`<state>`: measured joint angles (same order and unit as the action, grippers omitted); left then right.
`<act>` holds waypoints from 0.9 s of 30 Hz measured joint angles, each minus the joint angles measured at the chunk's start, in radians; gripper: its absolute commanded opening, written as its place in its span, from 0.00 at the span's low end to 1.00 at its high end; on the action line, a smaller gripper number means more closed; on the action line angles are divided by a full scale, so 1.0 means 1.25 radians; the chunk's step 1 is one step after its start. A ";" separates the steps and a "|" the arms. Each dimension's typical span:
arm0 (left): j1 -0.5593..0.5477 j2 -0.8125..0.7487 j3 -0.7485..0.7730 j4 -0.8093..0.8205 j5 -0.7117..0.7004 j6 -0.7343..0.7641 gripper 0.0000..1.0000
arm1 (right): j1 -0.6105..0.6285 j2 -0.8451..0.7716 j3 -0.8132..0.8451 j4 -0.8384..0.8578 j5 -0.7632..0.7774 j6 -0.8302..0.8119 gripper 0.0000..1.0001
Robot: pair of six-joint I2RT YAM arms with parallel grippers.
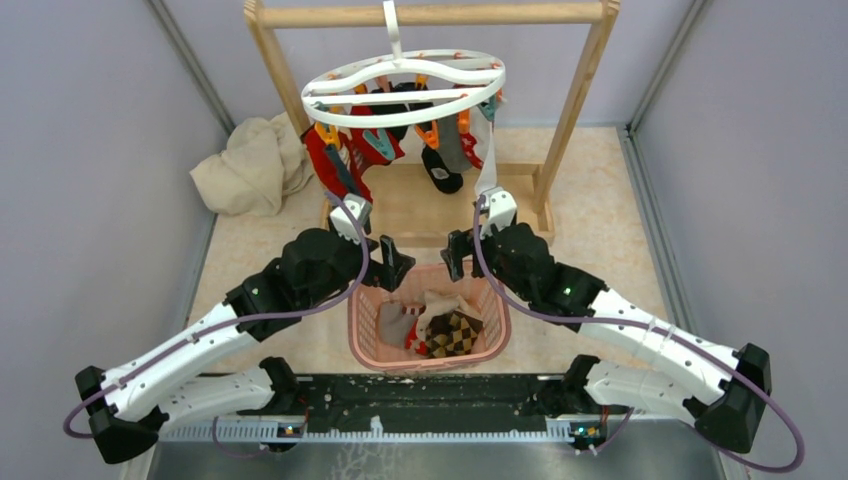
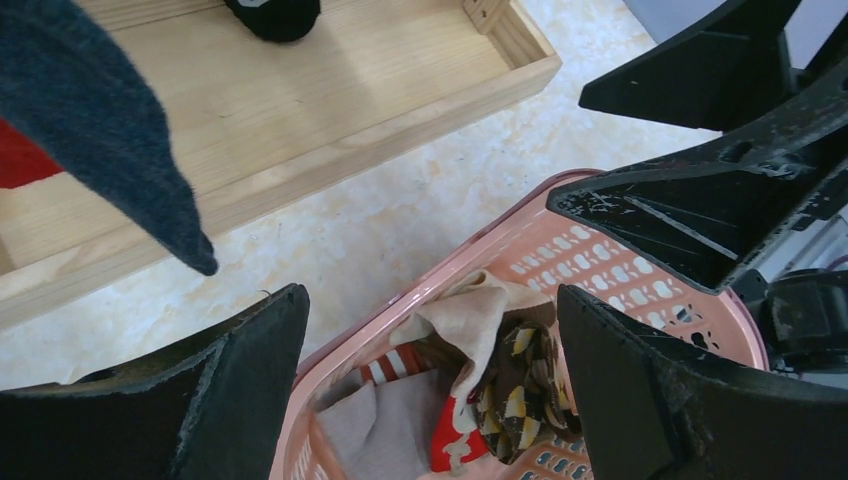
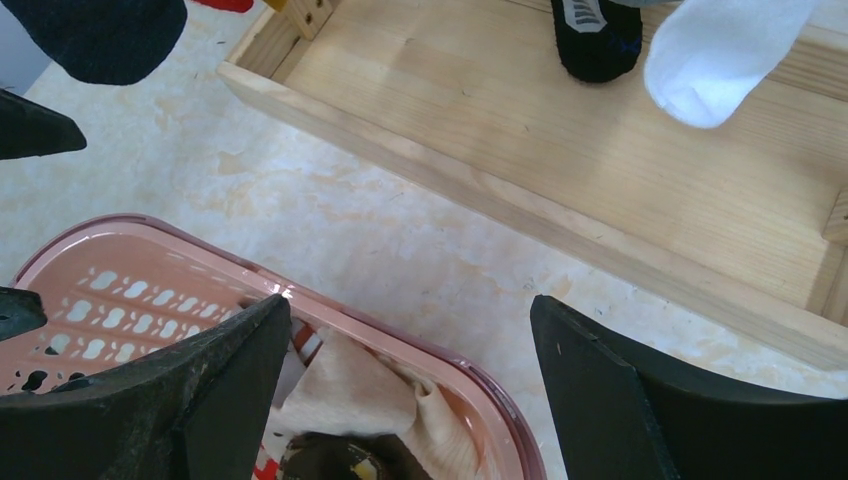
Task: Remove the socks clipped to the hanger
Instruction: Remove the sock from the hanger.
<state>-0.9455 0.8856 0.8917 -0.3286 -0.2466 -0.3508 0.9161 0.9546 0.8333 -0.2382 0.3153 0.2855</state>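
The white round hanger [image 1: 403, 84] hangs by its hook from the wooden rail, with orange and teal clips round its ring. Socks are clipped under it: red [image 1: 327, 158], black [image 1: 441, 172] and white [image 1: 489, 150]. My left gripper [image 1: 393, 264] and right gripper [image 1: 457, 254] hover side by side over the far rim of the pink basket, below the hanger. Both are open and hold nothing. In the left wrist view my gripper [image 2: 430, 300] frames the basket's socks, tan [image 2: 470, 310] and checked [image 2: 520, 385]. My right gripper [image 3: 410, 310] straddles the basket rim [image 3: 420, 335]. A white sock toe [image 3: 715, 60] dangles above.
The pink slotted basket [image 1: 365, 345] stands between the arms and holds several loose socks. The wooden frame's base tray [image 1: 405, 215] lies just beyond it, with uprights [image 1: 575, 110] on either side. A beige cloth [image 1: 250, 165] is heaped at the back left. Grey walls close in both sides.
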 measured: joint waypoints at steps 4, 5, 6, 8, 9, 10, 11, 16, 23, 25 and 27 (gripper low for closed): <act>0.005 -0.001 0.000 0.012 0.023 0.001 0.99 | -0.002 -0.005 0.001 -0.014 0.000 0.000 0.90; 0.007 -0.003 0.000 0.013 0.028 0.001 0.99 | -0.002 -0.007 0.001 -0.016 -0.001 0.000 0.90; 0.009 -0.004 0.000 0.013 0.031 0.001 0.99 | -0.002 -0.010 0.001 -0.020 -0.001 0.000 0.90; 0.011 -0.007 0.003 0.012 0.036 0.001 0.99 | -0.002 -0.015 0.004 -0.031 -0.002 0.000 0.90; 0.014 -0.009 0.008 0.010 0.038 0.002 0.99 | -0.002 -0.016 0.007 -0.033 -0.002 0.000 0.90; 0.016 -0.009 0.012 0.010 0.040 0.003 0.99 | -0.002 -0.016 0.012 -0.036 -0.002 0.000 0.90; 0.019 -0.011 0.017 0.009 0.040 0.004 0.99 | -0.002 -0.016 0.015 -0.037 -0.003 0.000 0.90; 0.045 -0.022 0.041 -0.013 0.037 0.007 0.99 | -0.002 -0.020 0.021 -0.032 -0.009 -0.003 0.90; 0.099 -0.064 0.054 -0.055 0.031 0.016 0.99 | -0.002 -0.015 0.053 -0.023 -0.030 -0.035 0.89; 0.108 -0.074 0.054 -0.065 0.029 0.018 0.99 | -0.003 -0.001 0.077 -0.010 -0.039 -0.048 0.88; 0.116 -0.090 0.047 -0.070 0.023 0.016 0.99 | -0.003 0.019 0.101 0.008 -0.049 -0.059 0.87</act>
<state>-0.8001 0.7731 0.9504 -0.4156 -0.2173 -0.3309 0.9127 0.9787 0.9600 -0.2287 0.2539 0.2119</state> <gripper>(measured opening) 0.989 0.888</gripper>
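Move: The dark blue sock hangs from the left front of the hanger, its middle about 8 cm ahead of the left hand, 9 cm to its left and 6 cm above. A red sock hangs some 4 cm farther out and 4 cm farther left than the dark sock; the basket's middle is about 6 cm back, 5 cm right and 20 cm below the left hand. From the right hand the dark sock is roughly 8 cm ahead, 18 cm left and 8 cm up. Open left hand goes about 5 cm left and up towards the dark sock; right hand rises 5 cm. ##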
